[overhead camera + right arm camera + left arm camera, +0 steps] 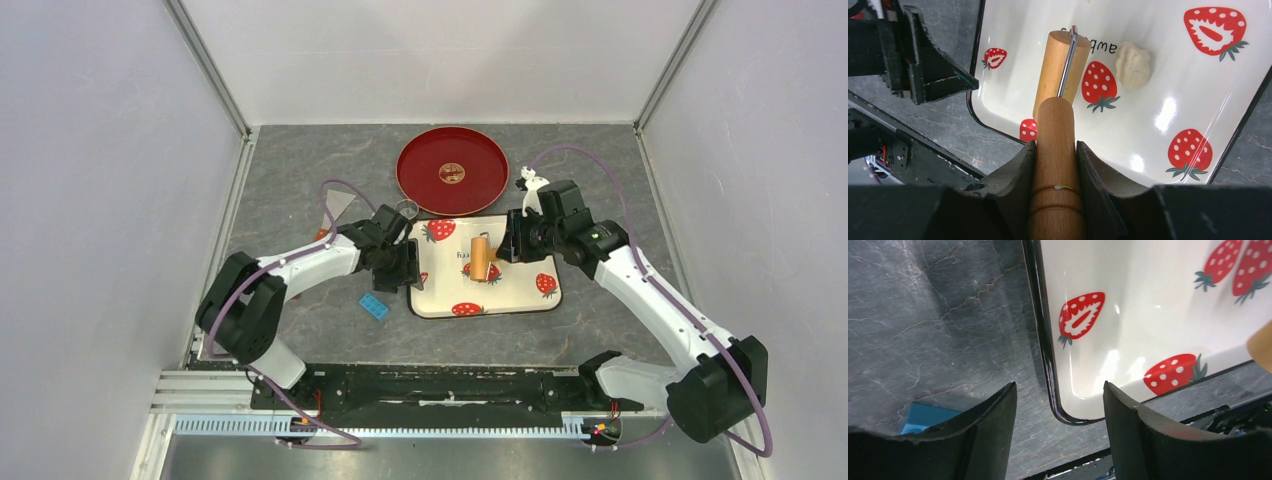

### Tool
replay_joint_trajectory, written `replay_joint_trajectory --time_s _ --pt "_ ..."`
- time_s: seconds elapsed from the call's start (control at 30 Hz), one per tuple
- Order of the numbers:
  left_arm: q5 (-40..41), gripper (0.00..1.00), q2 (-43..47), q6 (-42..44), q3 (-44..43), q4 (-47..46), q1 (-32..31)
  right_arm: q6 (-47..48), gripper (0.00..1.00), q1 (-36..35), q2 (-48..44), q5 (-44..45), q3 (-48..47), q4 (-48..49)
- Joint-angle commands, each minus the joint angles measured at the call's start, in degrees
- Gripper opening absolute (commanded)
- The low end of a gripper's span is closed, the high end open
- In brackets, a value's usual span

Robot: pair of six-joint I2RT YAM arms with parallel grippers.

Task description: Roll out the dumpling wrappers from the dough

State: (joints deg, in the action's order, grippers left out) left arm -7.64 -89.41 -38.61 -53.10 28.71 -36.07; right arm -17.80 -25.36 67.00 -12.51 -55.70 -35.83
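A white strawberry tray (520, 300) lies mid-table. A lump of pale dough (1133, 65) sits on it, unflattened. My right gripper (1056, 145) is shut on the handle of a wooden rolling pin (1060, 65), whose barrel hangs over the tray just left of the dough; in the top view the gripper (510, 245) holds the pin (483, 257) over the tray's middle. My left gripper (1059, 387) is open, its fingers on either side of the tray's near-left corner (1040, 340); it also shows in the top view (412, 268). A small round tan emblem is printed on the red plate (420, 160).
A blue block (374, 306) lies on the table left of the tray, also seen by the left wrist (923, 417). A metal ring (407, 209) and a pale triangular scraper (340, 205) lie behind the left gripper. White walls enclose the grey table.
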Motion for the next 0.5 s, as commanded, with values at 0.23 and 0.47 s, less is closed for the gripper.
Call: replay_joint_trajectory --time_s 0.23,0.47 --pt "-5.50 0.49 -5.51 -1.55 2.04 -3.96 0.30 4.33 0.00 0.01 -0.66 -0.50 -6.92 -0.20" --pt "-4.57 0.02 -4.90 -1.31 4.06 -2.05 0.30 6.05 0.00 0.01 -0.30 -1.38 -8.52 -0.03"
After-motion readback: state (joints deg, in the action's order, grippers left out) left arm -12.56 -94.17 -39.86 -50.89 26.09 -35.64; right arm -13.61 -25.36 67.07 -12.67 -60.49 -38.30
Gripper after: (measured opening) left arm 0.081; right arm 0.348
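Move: The tray's left rim, close to its near corner, lies between and below the left hand's open fingers: about 3 cm down, 2 cm back, level sideways. The dough on the tray is roughly 17 cm to that hand's right and 6 cm ahead, and the blue block some 7 cm left and 5 cm back. From the right hand, which holds the roller, the dough lies about 15 cm below, 4 cm ahead and 2 cm left. The tray's left rim, near its near corner, is pinched by the left hand, which sinks about 3 cm over it, easing back 1.5 cm with a slight tilt, and closes its wide-open fingers almost fully, one inside the tray and one outside. Meanwhile the right hand keeps its grip on the roller and lifts it some 2.5 cm higher above the tray. ##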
